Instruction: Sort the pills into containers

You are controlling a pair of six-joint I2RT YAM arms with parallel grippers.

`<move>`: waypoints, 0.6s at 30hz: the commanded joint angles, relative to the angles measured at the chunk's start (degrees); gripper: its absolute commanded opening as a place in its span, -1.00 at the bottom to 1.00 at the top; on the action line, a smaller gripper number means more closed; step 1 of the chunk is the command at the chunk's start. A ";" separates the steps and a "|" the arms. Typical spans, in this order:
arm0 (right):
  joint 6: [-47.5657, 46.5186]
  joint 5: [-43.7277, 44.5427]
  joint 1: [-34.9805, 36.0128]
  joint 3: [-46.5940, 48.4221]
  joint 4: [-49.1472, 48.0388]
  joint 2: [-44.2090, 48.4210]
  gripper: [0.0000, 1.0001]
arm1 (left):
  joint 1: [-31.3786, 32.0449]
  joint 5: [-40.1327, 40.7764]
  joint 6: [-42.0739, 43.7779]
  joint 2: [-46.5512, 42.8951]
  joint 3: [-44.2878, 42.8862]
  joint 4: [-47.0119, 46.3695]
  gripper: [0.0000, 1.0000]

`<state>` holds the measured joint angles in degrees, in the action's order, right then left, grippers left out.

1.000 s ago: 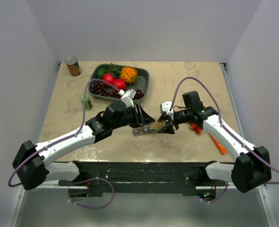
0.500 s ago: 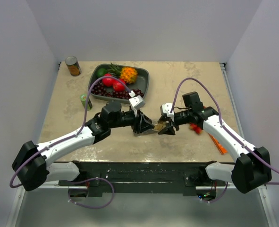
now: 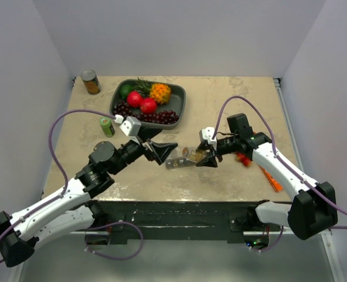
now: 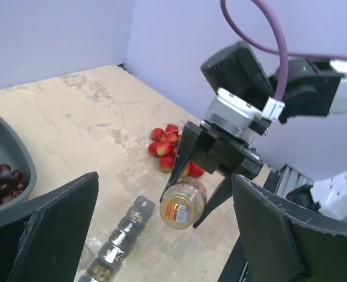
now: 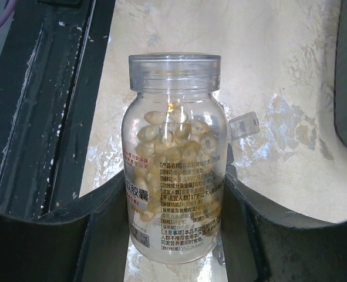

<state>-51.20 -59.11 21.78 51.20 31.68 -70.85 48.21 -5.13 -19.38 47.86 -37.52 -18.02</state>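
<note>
My right gripper (image 3: 206, 157) is shut on a clear pill bottle (image 5: 173, 176) full of yellow capsules, held on its side well above the table. In the left wrist view the bottle (image 4: 183, 202) shows an end with a gold sticker between the right arm's black fingers. The containers (image 4: 117, 239), a grey strip of small lidded compartments, lie on the table below and left of the bottle, also seen from above (image 3: 178, 163). One clear lid (image 5: 244, 125) stands up behind the bottle. My left gripper (image 3: 166, 151) hangs open and empty to the left of the strip, its fingers (image 4: 44, 229) wide apart.
A dark grey tray (image 3: 182, 97) of fruit stands at the back. A tin can (image 3: 90, 82) is in the far left corner, with a small green bottle (image 3: 107, 126) nearer. Red fruits (image 4: 168, 147) and an orange stick (image 3: 271, 179) lie by the right arm.
My left gripper has opened wide and drawn back to the left, away from the strip and the bottle. The right gripper and the bottle have stayed put.
</note>
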 commanded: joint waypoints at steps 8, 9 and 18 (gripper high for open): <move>0.66 -0.65 -0.07 1.71 -1.27 0.36 -1.00 | -3.38 -1.81 -30.18 1.53 -4.05 10.90 0.99; 0.58 -0.65 -0.07 1.71 -1.36 0.27 -1.00 | -3.38 -2.43 -31.59 2.15 -4.40 11.42 0.99; 0.75 -0.39 -0.25 1.80 -1.36 0.27 -1.00 | -2.07 0.47 -39.24 9.62 -11.17 21.36 0.97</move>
<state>-51.00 -59.05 21.78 51.20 31.68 -70.87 45.15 -5.65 -53.30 56.58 -44.47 -0.08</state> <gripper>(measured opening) 0.555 0.993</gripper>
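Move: The lid of the pill bottle lies about 7 cm to the left hand's right and 9 cm below it, level with it fore and aft. The pill box on the table is some 8 cm to that hand's right, 4 cm ahead and 29 cm down; the fruit tray's middle is about 29 cm ahead, 9 cm to the left and 27 cm down. From the right hand, gripping the bottle's lower part, the lid is about 4 cm left, 4 cm up and 1 cm ahead. With its fingers staying wide open, the left hand first drifts a centimetre or two to its left, then swings down and back to the right towards the bottle's lid, ending about 5 cm lower, while its wrist tips the fingers some 40 degrees downward. The right hand stays in place and keeps its pinch on the bottle, holding the lid end up and towards the left hand, which is not yet seen touching it. ##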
